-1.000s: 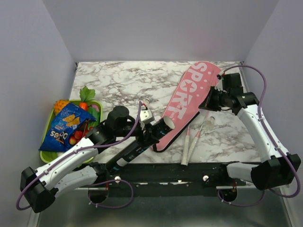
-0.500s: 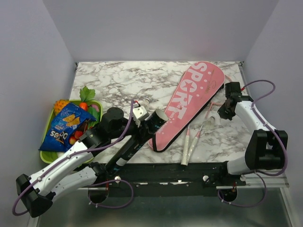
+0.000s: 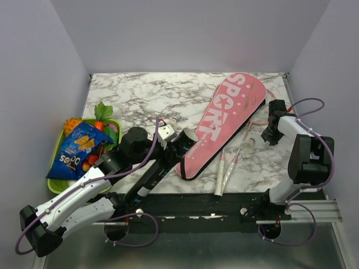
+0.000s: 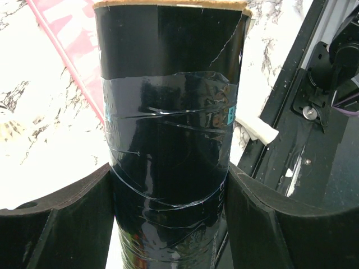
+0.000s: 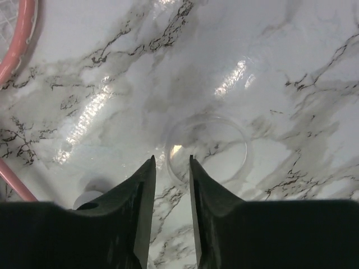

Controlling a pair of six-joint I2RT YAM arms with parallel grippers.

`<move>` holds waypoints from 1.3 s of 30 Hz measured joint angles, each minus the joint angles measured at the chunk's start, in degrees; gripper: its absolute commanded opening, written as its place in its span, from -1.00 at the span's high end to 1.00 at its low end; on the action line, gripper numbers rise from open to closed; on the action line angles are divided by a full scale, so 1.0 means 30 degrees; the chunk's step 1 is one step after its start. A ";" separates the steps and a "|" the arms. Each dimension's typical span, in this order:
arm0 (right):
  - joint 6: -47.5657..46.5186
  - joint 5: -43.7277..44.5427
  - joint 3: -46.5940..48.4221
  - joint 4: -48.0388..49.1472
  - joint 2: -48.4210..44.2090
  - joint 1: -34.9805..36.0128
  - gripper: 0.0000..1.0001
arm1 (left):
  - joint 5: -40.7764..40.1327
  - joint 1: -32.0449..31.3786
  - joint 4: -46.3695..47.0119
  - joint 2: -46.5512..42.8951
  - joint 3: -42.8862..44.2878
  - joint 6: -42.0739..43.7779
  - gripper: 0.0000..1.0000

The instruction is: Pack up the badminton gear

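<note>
My left gripper [image 3: 170, 152] is shut on the long black tube [image 3: 150, 180], which slants from the front rail toward the bag. In the left wrist view the tube [image 4: 171, 112] fills the gap between my fingers [image 4: 67, 213]. The pink "SPORT" bag [image 3: 224, 120] lies flat and slantwise at centre right. Two white racket handles [image 3: 220, 178] lie beside its lower end, and the pale pink frames [image 5: 14, 53] peek out at the bag's right. My right gripper [image 3: 267, 137] is low over the table to the right of the bag. Its jaws [image 5: 171, 159] stand a narrow gap apart and hold nothing.
A clear round lid [image 5: 208, 148] lies on the marble just ahead of my right fingertips. The green tray [image 3: 55, 184] of toy fruit sits at the left with the blue snack packet [image 3: 78, 151] on it. A black rail [image 3: 224, 204] runs along the front edge.
My right gripper has left the bag's right edge and moved right and down to the table. The bag now lies flat. My left arm has drawn the tube slightly left.
</note>
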 measured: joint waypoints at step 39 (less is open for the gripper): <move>-0.7657 -0.0663 0.0306 -0.5027 -0.4641 0.6703 -0.43 | -0.0175 0.0000 0.0175 0.1253 -0.0007 0.0393 1.00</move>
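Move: The right hand is almost down on the table. The shuttlecock it turns to lies about 11 cm to its left, level fore and aft and at about its own height. The clear lid is right at the fingertips, some 2 cm to the right and 1 cm back. The pink bag's middle is roughly 26 cm left and 9 cm ahead. From the left hand, holding the black tube, the shuttlecock is around 39 cm right, 13 cm ahead and 19 cm down. The right fingers come clear of the clear lid and spread wide as the hand lifts some 10 cm and swings left and a little back towards the shuttlecock, turning counter-clockwise about 40 degrees. It then sinks about 4 cm and eases slightly back to the right, still short of contact. The left hand keeps its grip on the black tube, sinking barely 2 cm. ##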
